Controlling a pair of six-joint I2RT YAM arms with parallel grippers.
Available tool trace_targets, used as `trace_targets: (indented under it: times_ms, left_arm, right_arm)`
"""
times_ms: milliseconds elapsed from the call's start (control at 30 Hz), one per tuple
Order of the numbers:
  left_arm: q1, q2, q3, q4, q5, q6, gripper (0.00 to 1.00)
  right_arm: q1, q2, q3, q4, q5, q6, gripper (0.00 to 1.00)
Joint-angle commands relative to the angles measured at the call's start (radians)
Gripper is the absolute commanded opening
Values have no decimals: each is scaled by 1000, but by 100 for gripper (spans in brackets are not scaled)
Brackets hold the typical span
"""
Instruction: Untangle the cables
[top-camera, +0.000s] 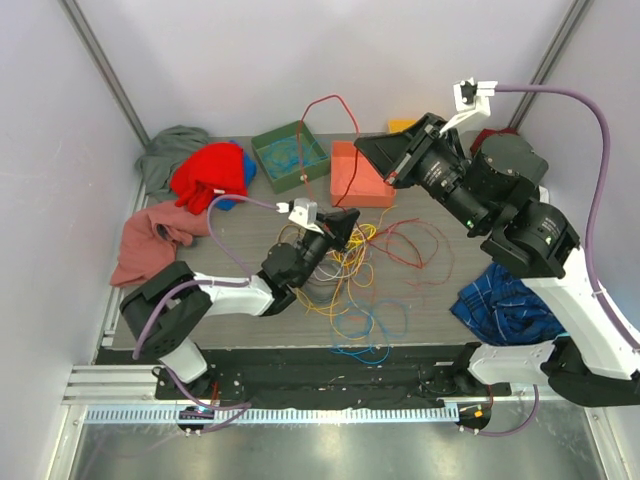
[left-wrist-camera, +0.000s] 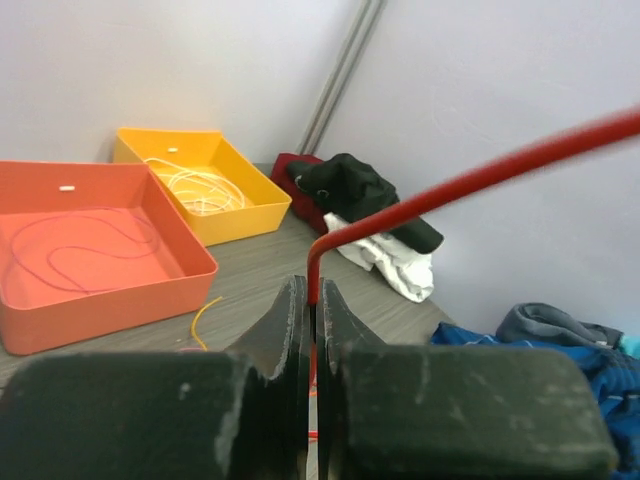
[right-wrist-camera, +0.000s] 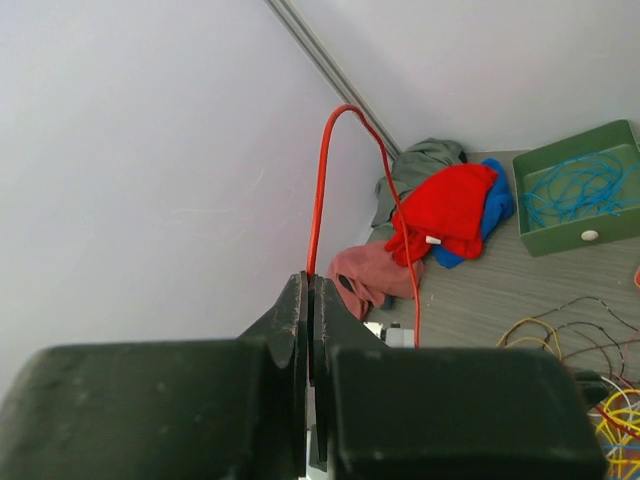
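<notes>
The cables (top-camera: 375, 268) lie in a loose tangle of yellow, orange, red, blue and brown loops in the middle of the table. One red cable (top-camera: 338, 98) rises out of it in a tall arc. My left gripper (top-camera: 348, 224) hovers over the tangle's left side. In the left wrist view this gripper (left-wrist-camera: 312, 292) is shut on the red cable (left-wrist-camera: 470, 180), which bends sharply up and to the right. My right gripper (top-camera: 360, 142) is raised at the back; in its wrist view the gripper (right-wrist-camera: 312, 282) is shut on the red cable (right-wrist-camera: 320, 190).
At the back stand a green tray (top-camera: 266, 160) holding blue cable, an orange tray (top-camera: 345, 185) and a yellow tray (left-wrist-camera: 240, 215). Clothes lie around: red (top-camera: 210, 175), grey (top-camera: 172, 145) and pink (top-camera: 150, 238) at left, blue plaid (top-camera: 500, 305) at right, black and white (left-wrist-camera: 370, 205).
</notes>
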Motion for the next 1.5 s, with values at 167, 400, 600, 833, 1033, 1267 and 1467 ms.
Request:
trace_targets:
  times_ms: [167,400,600,833,1033,1267,1467]
  left_arm:
    - [1,-397,76,-524,82,-6,0]
    - [10,-661,420,-1161,39,77,0]
    - [9,-588,760,-1483,58,80,0]
    - [9,-488,1010,-1531,35,140,0]
    - [10,-339,1295,-1586,44,195,0]
    - [10,-235,1456,-1577,50,240,0]
    - [9,-198,1513,-1568,49,261,0]
  right_arm:
    - [5,-178,-199,73,184,-39,1]
    - [7,-292,-417,92,228,-43,52]
    - [5,-334,-575,95,248,-36,59]
    - [5,-381,-758,210,137,-45,58]
    - [5,-398,-867,309,-28,-45,60]
    - [5,-435,-954,354,-61,-36,61]
    - [4,-467,-1035,372,-87,-63,60]
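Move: Gripping the red cable already, the left hand has the yellow heart of the tangle some 7 cm ahead and about 21 cm below. From it, the red loops on the tabletop lie about 7 cm ahead and 18 cm right, the blue cable 13 cm back and 3 cm right, both about 21 cm lower. From the right hand, which also holds the red cable, the tangle is roughly 15 cm ahead, 2 cm right and 49 cm down. Keeping its fingers shut on the red cable, the left hand hauls it up by nearly 40 cm, away from the tangle, drifting about 10 cm left and some 7 cm back. Meanwhile the right hand veers right, opens to a bit over half and lets go of the cable, then sinks roughly 25 cm towards the tangle, swinging back left and tilting its left side down. ##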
